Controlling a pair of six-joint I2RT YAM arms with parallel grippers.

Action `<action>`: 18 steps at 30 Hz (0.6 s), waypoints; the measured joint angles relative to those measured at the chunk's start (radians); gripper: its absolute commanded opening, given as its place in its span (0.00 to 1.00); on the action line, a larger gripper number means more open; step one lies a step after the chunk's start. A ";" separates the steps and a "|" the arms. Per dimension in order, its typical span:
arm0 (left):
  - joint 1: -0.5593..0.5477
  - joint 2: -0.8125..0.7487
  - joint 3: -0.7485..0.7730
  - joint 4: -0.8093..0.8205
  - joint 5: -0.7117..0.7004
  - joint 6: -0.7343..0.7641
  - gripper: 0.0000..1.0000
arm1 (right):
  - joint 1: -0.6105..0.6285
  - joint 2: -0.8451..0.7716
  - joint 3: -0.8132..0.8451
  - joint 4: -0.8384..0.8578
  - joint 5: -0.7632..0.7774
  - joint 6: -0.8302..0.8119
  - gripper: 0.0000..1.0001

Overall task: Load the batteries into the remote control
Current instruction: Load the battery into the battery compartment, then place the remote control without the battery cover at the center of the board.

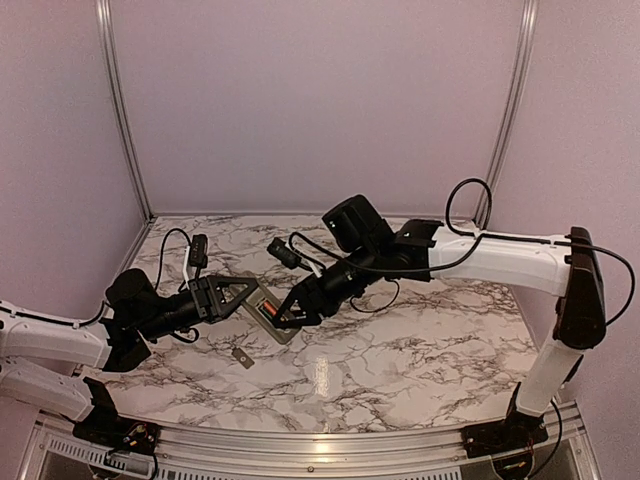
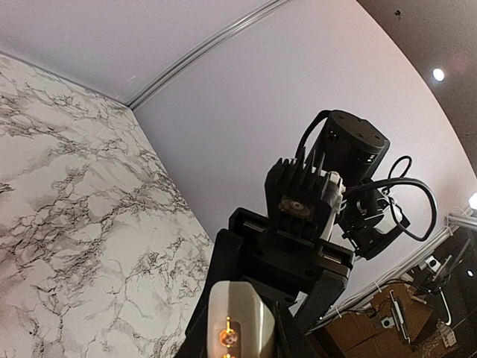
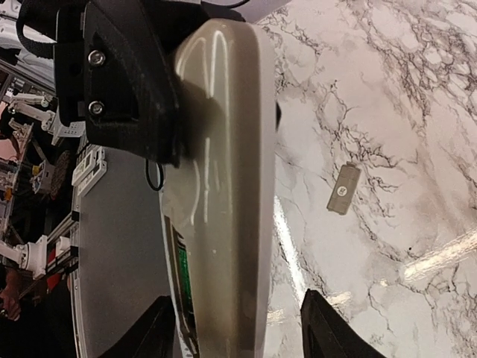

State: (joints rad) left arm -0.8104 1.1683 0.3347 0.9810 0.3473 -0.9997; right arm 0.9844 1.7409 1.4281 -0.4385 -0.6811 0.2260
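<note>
The remote control (image 1: 264, 305) lies back-up well above the table, grey-beige side showing. My left gripper (image 1: 248, 296) is shut on its left end, and the left wrist view shows that end (image 2: 240, 317) between the fingers. An orange-red battery (image 1: 268, 312) sits in the open recess. In the right wrist view a dark green battery (image 3: 182, 280) shows as a strip in the recess along the remote's (image 3: 223, 171) edge. My right gripper (image 3: 238, 332) straddles the remote's other end, open, with a gap beside its right finger (image 3: 328, 328).
The small flat grey cover piece (image 1: 243, 357) lies on the marble table (image 1: 400, 350) in front of the remote, also seen in the right wrist view as the cover piece (image 3: 343, 189). Purple walls close in the back and sides. Cables hang from the right arm.
</note>
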 measured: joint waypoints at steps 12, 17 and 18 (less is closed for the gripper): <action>0.035 -0.051 0.006 -0.136 -0.061 0.028 0.00 | 0.000 -0.181 0.000 0.002 0.224 -0.069 0.97; 0.053 -0.105 0.006 -0.206 -0.075 0.058 0.00 | -0.001 -0.274 -0.019 0.053 0.312 -0.090 0.99; 0.054 -0.109 0.006 -0.213 -0.069 0.067 0.00 | -0.001 -0.283 -0.024 0.059 0.317 -0.095 0.96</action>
State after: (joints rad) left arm -0.7563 1.0592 0.3412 0.7681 0.2779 -0.9325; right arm 0.9833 1.4574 1.4036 -0.3798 -0.3645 0.1310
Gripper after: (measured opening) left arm 0.228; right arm 0.986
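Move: The remote, still gripped at one end by the left hand, has its middle with the open battery compartment about 3 cm left and 1 cm forward of the right hand point, at about its height. The battery cover lies on the table some 10 cm left, 2 cm forward and 20 cm below the right hand. From the left hand, the remote's middle is about 4 cm to the right, 3 cm back and 3 cm lower. The right hand, already half open around the remote's battery end, comes free and draws away upward by about 11 cm, also going a few centimetres to the right and forward; meanwhile its fingers spread fully and the wrist turns nearly 30 degrees, swinging the fingertips forward. The left hand keeps its grip on the remote and carries it about 3 cm forward and left, sinking slightly and turning a little counter-clockwise. ##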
